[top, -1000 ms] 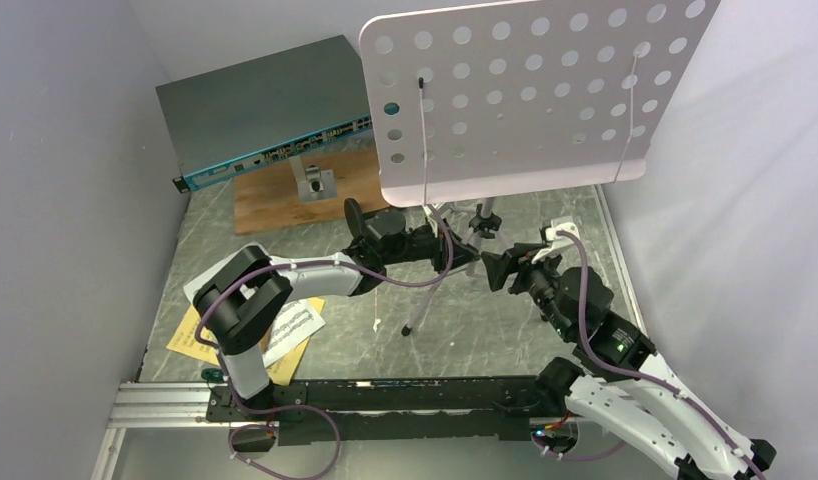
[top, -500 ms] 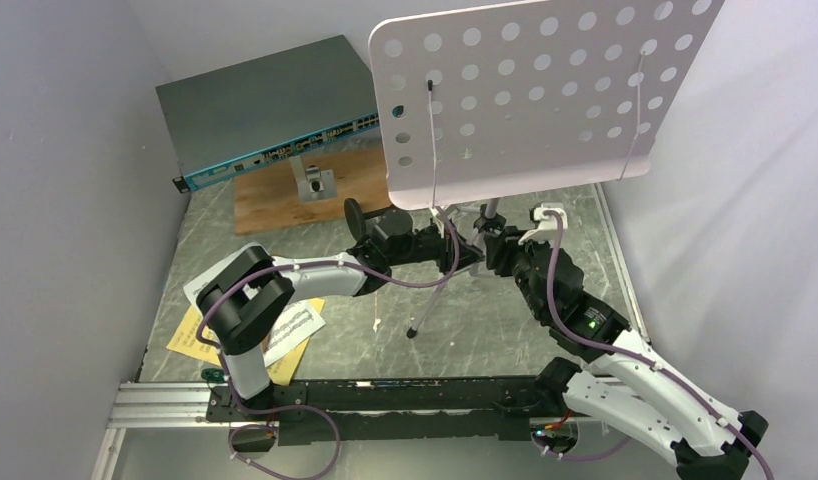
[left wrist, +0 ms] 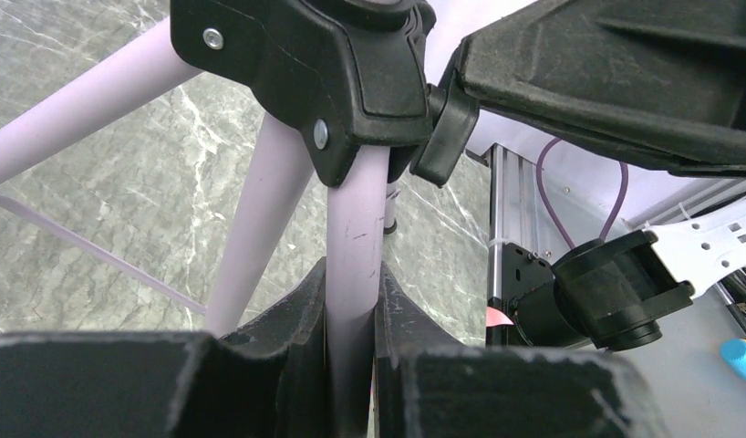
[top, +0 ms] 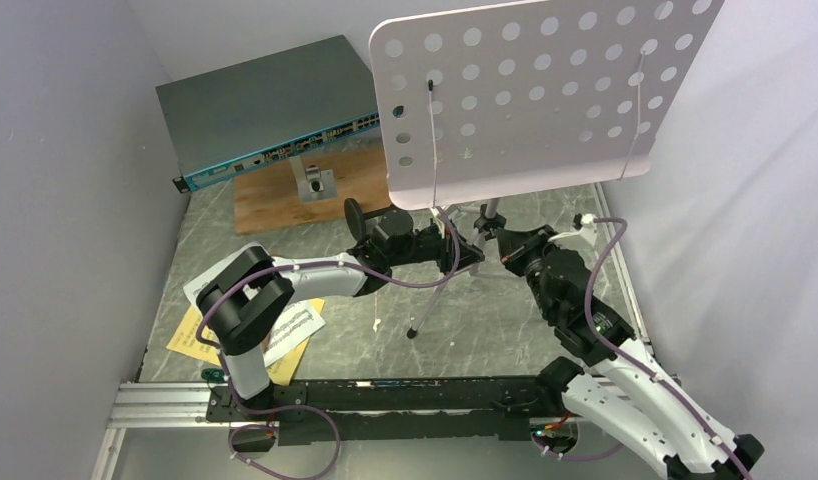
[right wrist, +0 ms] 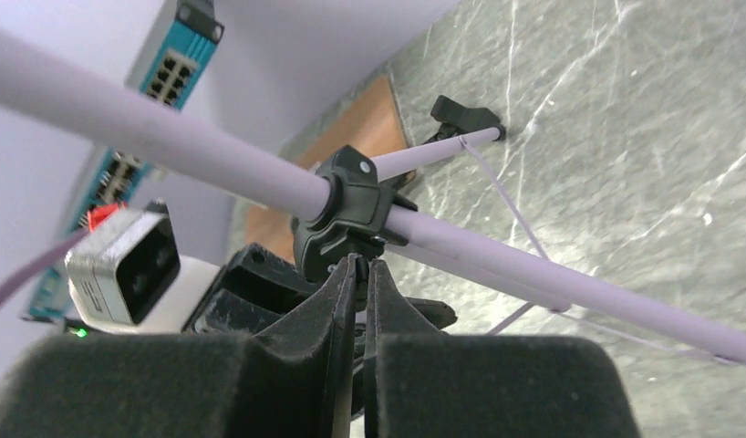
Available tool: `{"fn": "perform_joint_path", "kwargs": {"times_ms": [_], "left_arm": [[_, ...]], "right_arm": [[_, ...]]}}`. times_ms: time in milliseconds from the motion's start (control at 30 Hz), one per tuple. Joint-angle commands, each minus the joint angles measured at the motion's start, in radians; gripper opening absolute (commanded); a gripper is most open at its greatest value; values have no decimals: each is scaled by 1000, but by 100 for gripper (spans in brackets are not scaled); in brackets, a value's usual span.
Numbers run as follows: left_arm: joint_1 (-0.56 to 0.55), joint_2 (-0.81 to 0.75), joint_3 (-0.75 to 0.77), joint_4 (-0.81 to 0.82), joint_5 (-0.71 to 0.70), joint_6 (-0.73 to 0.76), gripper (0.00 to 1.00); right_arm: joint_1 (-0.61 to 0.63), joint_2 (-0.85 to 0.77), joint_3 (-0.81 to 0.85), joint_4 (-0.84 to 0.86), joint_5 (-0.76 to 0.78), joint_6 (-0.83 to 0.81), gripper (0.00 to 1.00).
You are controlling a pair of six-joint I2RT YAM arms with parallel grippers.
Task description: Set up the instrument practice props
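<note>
The pale lilac perforated music stand (top: 525, 100) stands at the back right on thin tripod legs (top: 430, 300). My left gripper (top: 473, 256) is shut on its lilac pole (left wrist: 356, 228), just below the black collar (left wrist: 351, 64). My right gripper (top: 505, 240) reaches in from the right. It is shut on the small black knob (left wrist: 447, 128) of that collar (right wrist: 347, 205), its jaws almost touching (right wrist: 360, 265). White and yellow music sheets (top: 290, 328) lie flat at the front left, under the left arm.
A flat grey network switch (top: 265, 110) with a blue front sits at the back left. In front of it lies a wooden board (top: 270, 200) with a metal block (top: 315, 183). Grey walls close in on both sides.
My right gripper has moved in to the stand's collar and closed on its knob. The stand's desk shifted slightly right early on. The left gripper kept its hold on the pole.
</note>
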Motion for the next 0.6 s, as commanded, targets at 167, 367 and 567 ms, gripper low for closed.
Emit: {"fn": "perform_joint_path", "kwargs": {"times_ms": [167, 367, 567], "left_arm": [[-7, 73, -81, -360, -84, -113, 0], [-10, 61, -91, -353, -83, -117, 0], [-13, 62, -84, -353, -80, -118, 0]], "right_arm": [[-201, 42, -42, -173, -213, 297, 15], [-246, 43, -84, -120, -321, 309, 28], [-248, 20, -36, -116, -341, 93, 32]]}}
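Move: Just ahead of the right hand's nearly shut fingertips, about 1 cm away, sits the black clamp knob on the tripod. The tripod's hub is some 3 cm ahead, 3 cm left and 2 cm above that hand; the leg spot held by the left fingers is about 2 cm ahead, 4 cm left and 7 cm below. From the left hand, the knob lies roughly 2 cm back, 4 cm right and 7 cm up. Finishing its twist on the clamp knob, the right hand rolls some 10 degrees further, left side rising, then opens its fingers partway and comes free. It drops about 8 cm past the knob, alongside the tripod leg, with the fingertips tipping down nearly 20 degrees. The left hand stays put, keeping its grip on the leg. ##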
